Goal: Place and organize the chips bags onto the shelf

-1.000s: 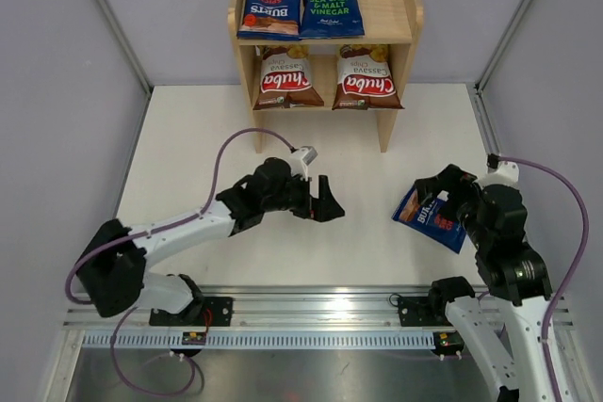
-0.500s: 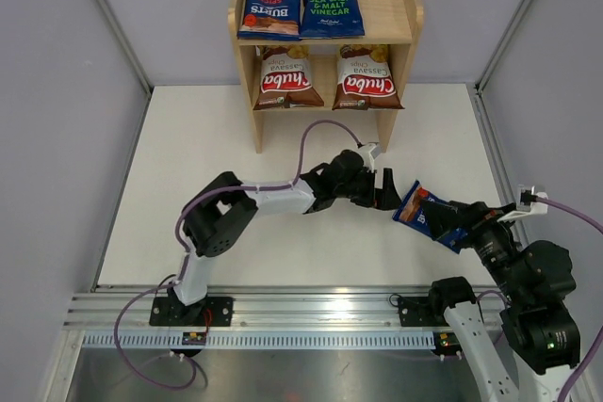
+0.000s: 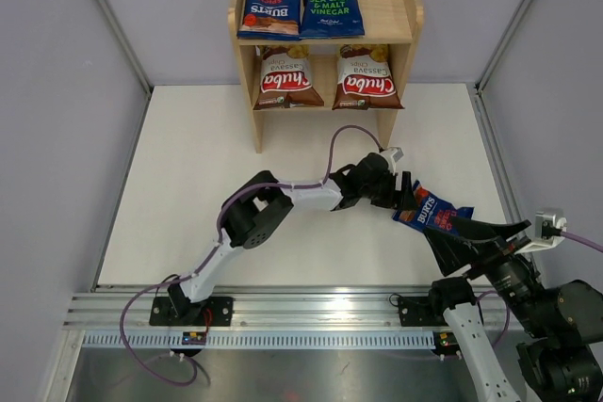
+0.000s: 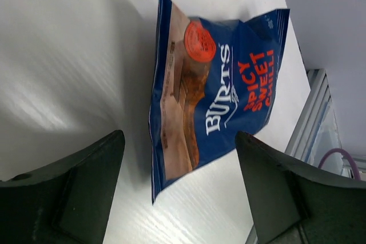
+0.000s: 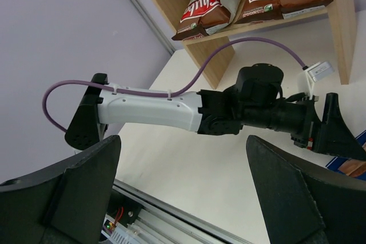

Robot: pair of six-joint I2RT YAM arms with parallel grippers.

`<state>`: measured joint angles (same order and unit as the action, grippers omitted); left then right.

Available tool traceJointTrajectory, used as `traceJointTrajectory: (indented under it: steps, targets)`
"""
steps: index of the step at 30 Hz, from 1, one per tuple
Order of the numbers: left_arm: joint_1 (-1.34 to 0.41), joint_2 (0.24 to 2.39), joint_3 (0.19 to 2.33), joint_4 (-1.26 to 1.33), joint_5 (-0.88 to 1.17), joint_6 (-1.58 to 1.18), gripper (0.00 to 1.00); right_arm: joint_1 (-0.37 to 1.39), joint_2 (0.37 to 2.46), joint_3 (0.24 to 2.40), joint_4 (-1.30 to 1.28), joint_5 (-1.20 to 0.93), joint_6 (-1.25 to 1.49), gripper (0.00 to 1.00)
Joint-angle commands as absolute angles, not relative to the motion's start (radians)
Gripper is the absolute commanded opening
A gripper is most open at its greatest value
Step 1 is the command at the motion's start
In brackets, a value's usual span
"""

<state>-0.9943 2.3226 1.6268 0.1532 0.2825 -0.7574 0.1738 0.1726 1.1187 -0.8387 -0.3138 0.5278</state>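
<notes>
A dark blue Burts bag (image 3: 436, 217) lies on the white table between my two grippers; the left wrist view shows it (image 4: 220, 92) printed "Spicy Sweet Chilli". My left gripper (image 3: 406, 199) is open, its fingers spread just short of the bag's left end (image 4: 180, 138). My right gripper (image 3: 474, 233) is open and empty high above the table, on the bag's near side (image 5: 182, 141). The wooden shelf (image 3: 415, 8) holds two Burts bags (image 3: 270, 7) (image 3: 331, 7) on the top tier. Two brown Chuba bags (image 3: 286, 77) (image 3: 366, 77) are on the lower tier.
The right part of the shelf's top tier (image 3: 386, 8) is bare wood. The left arm (image 3: 283, 197) stretches across the table's middle, with its purple cable (image 3: 334, 143) looping above it. A metal rail (image 3: 301, 313) runs along the near edge. Grey walls enclose the table.
My left arm has reached right until its open fingers flank the bag's end. My right gripper has risen and drawn back slightly toward the near edge.
</notes>
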Motion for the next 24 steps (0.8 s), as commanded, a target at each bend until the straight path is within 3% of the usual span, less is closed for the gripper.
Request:
traceJointTrajectory:
  steps: [1, 4, 6, 8, 9, 11, 12, 19, 24]
  targets:
    - [-1.0, 2.381, 1.695, 0.152, 0.298, -0.765, 0.81, 0.17, 0.155, 1.131, -0.831, -0.37, 0.523, 0.98]
    - [-1.0, 2.411, 1.721, 0.146, 0.299, -0.781, 0.69, 0.17, 0.15, 1.15, -0.841, -0.376, 0.52, 0.98]
    - [-0.999, 2.433, 1.736, 0.143, 0.299, -0.79, 0.52, 0.172, 0.152, 1.169, -0.842, -0.387, 0.522, 0.98]
    - [-0.999, 2.45, 1.759, 0.13, 0.295, -0.796, 0.42, 0.17, 0.149, 1.178, -0.839, -0.406, 0.528, 0.98]
    - [-0.999, 2.453, 1.763, 0.13, 0.291, -0.798, 0.27, 0.17, 0.15, 1.18, -0.842, -0.413, 0.528, 0.98]
    - [-0.999, 2.436, 1.744, 0.146, 0.285, -0.801, 0.14, 0.17, 0.15, 1.183, -0.844, -0.413, 0.522, 0.98]
    - [-0.999, 2.419, 1.721, 0.172, 0.258, -0.802, 0.01, 0.17, 0.15, 1.184, -0.85, -0.411, 0.514, 0.98]
    - [-1.0, 2.027, 1.289, 0.367, 0.123, -0.789, 0.0, 0.17, 0.152, 1.154, -0.894, -0.382, 0.495, 0.98]
    - [-1.0, 1.662, 1.097, 0.177, 0.1, -0.683, 0.0, 0.17, 0.166, 1.05, -0.898, -0.353, 0.529, 0.99]
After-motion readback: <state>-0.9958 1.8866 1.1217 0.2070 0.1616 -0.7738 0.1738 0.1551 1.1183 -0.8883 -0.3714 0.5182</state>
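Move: The Burts sweet chilli chips bag lies about 7 cm to the right of the left hand, 4 cm back and some 3 cm below, its left end already close by the open fingers. The foot of the shelf's near right leg is about 11 cm ahead and 5 cm left of this hand; the right cassava bag sits some 16 cm ahead, 11 cm left and 13 cm higher. From the right hand, the chilli bag is about 15 cm ahead, 5 cm right and 36 cm below. Ease the left gripper down about 2.5 cm and a touch further right while closing the fingers fully, so they pinch the chilli bag's left end near the table. Keep that grip and pull quickly left some 11 cm and back about 5 cm, lifting about 6 cm, mostly late in the pull. ##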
